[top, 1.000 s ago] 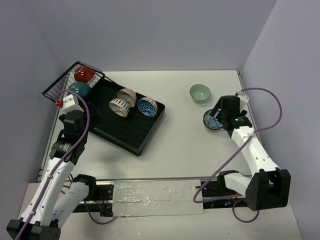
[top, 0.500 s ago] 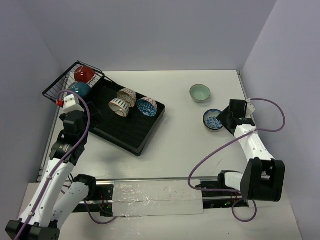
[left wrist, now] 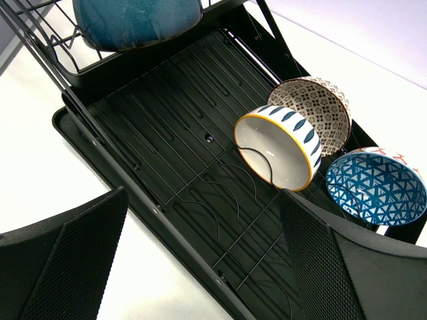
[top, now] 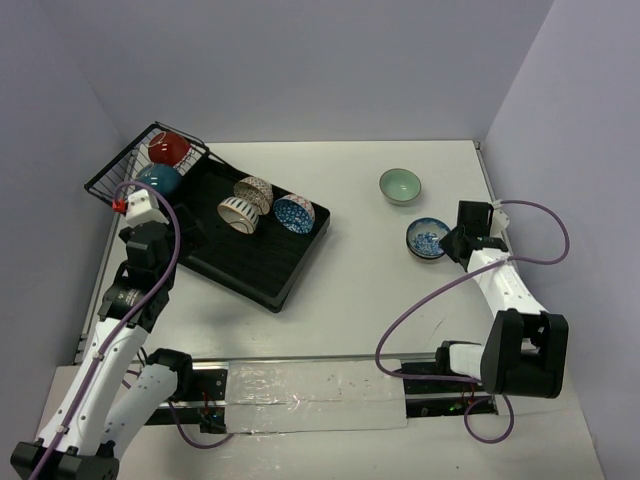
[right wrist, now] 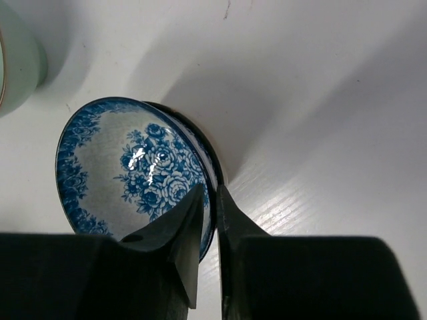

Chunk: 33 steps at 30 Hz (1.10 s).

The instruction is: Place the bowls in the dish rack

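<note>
A blue floral bowl sits on the white table at the right. My right gripper is shut on its near rim, one finger inside and one outside. A mint green bowl stands just beyond it. The black dish rack lies at the left. It holds a leaf-striped bowl, a lattice-patterned bowl and a blue triangle-patterned bowl. My left gripper hovers open over the rack's near edge, empty.
The rack's wire basket at the far left end holds a red bowl and a teal bowl. Walls close in the table on three sides. A purple cable loops beside the right arm.
My right gripper has come down at the floral bowl's right side and its jaws have shut on the rim. The left arm has not moved.
</note>
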Tool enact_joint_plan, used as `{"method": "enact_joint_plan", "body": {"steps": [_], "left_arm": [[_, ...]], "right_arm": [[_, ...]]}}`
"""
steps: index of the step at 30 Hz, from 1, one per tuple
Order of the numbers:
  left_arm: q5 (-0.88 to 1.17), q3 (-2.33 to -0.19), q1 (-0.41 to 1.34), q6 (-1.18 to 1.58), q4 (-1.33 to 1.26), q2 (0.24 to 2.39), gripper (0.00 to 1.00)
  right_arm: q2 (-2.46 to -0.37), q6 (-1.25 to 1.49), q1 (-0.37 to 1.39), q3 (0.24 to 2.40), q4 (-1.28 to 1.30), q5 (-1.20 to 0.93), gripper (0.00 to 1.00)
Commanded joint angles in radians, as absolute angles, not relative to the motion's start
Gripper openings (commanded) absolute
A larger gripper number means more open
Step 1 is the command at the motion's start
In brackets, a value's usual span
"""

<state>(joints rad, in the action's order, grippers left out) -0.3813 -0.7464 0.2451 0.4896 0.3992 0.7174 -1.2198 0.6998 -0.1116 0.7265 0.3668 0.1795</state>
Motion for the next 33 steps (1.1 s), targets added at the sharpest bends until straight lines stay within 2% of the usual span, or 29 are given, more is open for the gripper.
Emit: {"method": "enact_joint_plan", "body": {"steps": [1, 7, 19, 25, 33], "left_arm": [[-0.364, -0.746, 0.250, 0.469, 0.351, 0.715, 0.99], [-0.328, -0.746, 0.252, 0.456, 0.341, 0.718, 0.99], [-0.111, -0.833, 0.345, 0.313, 0.288, 0.758, 0.99], [-0.153, -0.909, 0.549, 0.221, 0.279, 0.834, 0.99], [-0.167, -0.972, 0.802, 0.129, 0.278, 0.971, 0.99]], "right_arm": [[-1.201, 0.707, -0.112, 0.721, 0.330, 0.181, 0.19], [-1.166, 0.690, -0.092, 0.726, 0.348, 0.215, 0.00], [-1.025, 0.585, 0.153, 0.868, 0.445, 0.345, 0.00], [-1.026, 0.509, 0.279, 0.920, 0.472, 0.247, 0.00], [-1.103, 0.518, 0.429, 0.822, 0.433, 0.124, 0.00]]}}
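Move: The blue flowered bowl sits nested in a black bowl. Its rim is already between the right hand's half-closed fingers, so its middle lies about 5 cm to the left, 2 cm ahead and 2 cm below. The black bowl's middle is some 4 cm left, 2 cm ahead and 4 cm down. The green bowl stands about 15 cm ahead and 11 cm left, roughly 4 cm lower. From the left hand the blue bowl is some 62 cm right, 3 cm ahead and 17 cm below. The right fingers close and pinch the blue bowl's right-hand rim, then lift it out of the black bowl and carry it left towards the rack, about 14 cm across and 7 cm higher, turning some 35 degrees counter-clockwise. Meanwhile the left hand, wide open and empty, swings about 18 cm right over the rack towards the blue bowl, rising slightly and turning some 45 degrees clockwise. ##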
